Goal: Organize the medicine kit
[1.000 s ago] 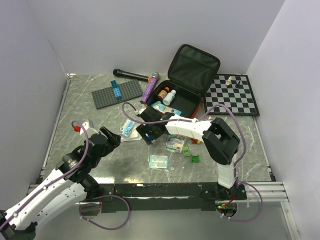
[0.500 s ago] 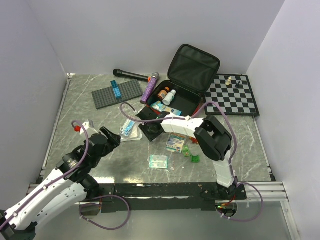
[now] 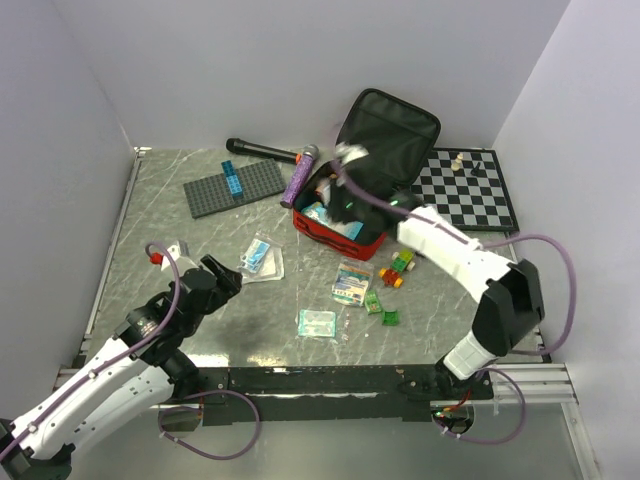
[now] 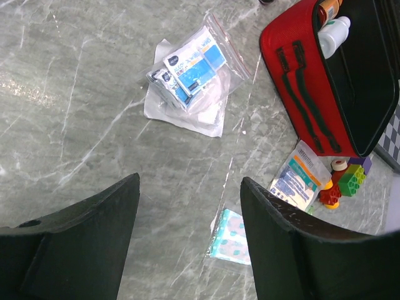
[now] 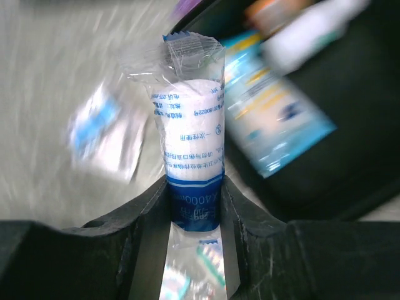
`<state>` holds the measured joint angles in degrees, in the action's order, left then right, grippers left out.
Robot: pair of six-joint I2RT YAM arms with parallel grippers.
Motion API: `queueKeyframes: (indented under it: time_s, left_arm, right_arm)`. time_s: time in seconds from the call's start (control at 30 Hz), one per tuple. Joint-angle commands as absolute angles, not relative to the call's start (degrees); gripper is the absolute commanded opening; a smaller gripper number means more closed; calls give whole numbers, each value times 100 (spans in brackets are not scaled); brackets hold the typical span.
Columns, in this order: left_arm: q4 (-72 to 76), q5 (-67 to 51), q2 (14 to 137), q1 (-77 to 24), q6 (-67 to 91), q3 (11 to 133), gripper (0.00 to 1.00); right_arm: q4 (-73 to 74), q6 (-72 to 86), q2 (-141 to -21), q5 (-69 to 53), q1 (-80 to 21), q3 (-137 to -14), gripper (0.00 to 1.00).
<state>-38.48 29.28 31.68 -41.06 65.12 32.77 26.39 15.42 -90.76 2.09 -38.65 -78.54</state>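
Note:
The medicine kit [image 3: 342,232], a red zip case, lies open at the back centre with its black lid [image 3: 388,128] raised. Its red wall [image 4: 294,81] shows in the left wrist view, with a white bottle [image 4: 331,34] inside. My right gripper [image 3: 347,168] hovers blurred over the case's left side. In its wrist view it [image 5: 195,187] is shut on a wrapped white bandage roll [image 5: 190,119] with a blue band, above the case's black inside [image 5: 325,169] and a blue box [image 5: 275,119]. My left gripper [image 3: 222,272] [image 4: 190,187] is open and holds nothing.
On the table lie a zip bag of blue packets [image 3: 262,257] [image 4: 190,75], a sachet [image 3: 351,283] [image 4: 302,176], a teal plaster pack [image 3: 316,322] [image 4: 232,237] and toy bricks [image 3: 398,268]. Behind are a grey baseplate [image 3: 235,185], microphone [image 3: 270,150], purple microphone [image 3: 298,177] and chessboard [image 3: 465,188].
The right gripper closed on the bandage roll low on the table near the zip bag, then swung up and back over the open case. The left arm has not moved.

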Motion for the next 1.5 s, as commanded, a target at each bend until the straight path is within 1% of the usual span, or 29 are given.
queueKeyframes:
  time_s: [0.0, 0.17, 0.37, 0.57, 0.8, 1.0, 1.07, 1.17, 1.23, 1.33, 1.47]
  left_arm:
    - [-3709, 2865, 3181, -4104, 6372, 3287, 70]
    - [-3771, 2883, 3155, -4096, 6381, 3314, 70]
    - [-3744, 2935, 3208, -4104, 6381, 3287, 71]
    - [-3744, 3006, 3480, -4096, 6407, 3322, 70]
    - [-3718, 3050, 3595, -4096, 6434, 3305, 70]
    - [-3744, 3067, 3595, -4096, 6460, 3296, 70]
    - [-3735, 3059, 3595, -4096, 6469, 3287, 70]
    - [-3727, 3041, 3612, -4104, 6478, 3278, 70]
    - [-3727, 3041, 3621, -4104, 6478, 3278, 70]
    - [-3727, 3032, 3621, -4104, 6495, 3278, 70]
    - [-3735, 3023, 3595, -4104, 6495, 3278, 70]
  right_arm:
    - [2312, 2582, -9315, 123, -2964, -7796, 40]
    - [2004, 3295, -9992, 79, -2374, -7945, 39]
    - [2074, 3726, -10888, 44, -2013, -8507, 37]
    - [2135, 3946, -11495, 228, -1846, -8999, 37]
    - [2355, 4245, -12119, 53, -1740, -9579, 37]
    - [2259, 4386, -12340, -184, -1723, -9668, 37]
    - [2241, 4430, -12392, -255, -1731, -9686, 42]
    - [2119, 4456, -12358, -395, -1731, -9633, 55]
    - [1934, 4474, -12279, -483, -1749, -9510, 60]
    - [1916, 4465, -12173, -536, -1793, -9475, 66]
    - [1969, 4342, -11910, -387, -1811, -9343, 71]
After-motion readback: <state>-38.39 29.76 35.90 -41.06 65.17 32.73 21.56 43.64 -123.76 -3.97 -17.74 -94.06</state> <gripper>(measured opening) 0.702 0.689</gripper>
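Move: The bandage roll is already in the right hand's grip; the free floor of the red case where it is bound lies about 15 cm ahead of that hand, 7 cm to its right and 16 cm below. Around that spot, similarly low, are the white bottle, 19 cm ahead and 3 cm right, the brown bottle, 22 cm straight ahead, and the blue packet, 11 cm ahead and 2 cm right. From the left hand the spot is about 29 cm ahead, 28 cm right and 12 cm below. The bandage roll, still pinched, is carried by the right hand forward and right over the case, down into it, then farther forward beside the white bottle and down the last few centimetres: about 16 cm forward and 14 cm down in all. The wrist turns some 35 degrees clockwise and tips more downward; at the bottom the fingers open wide and let go. ##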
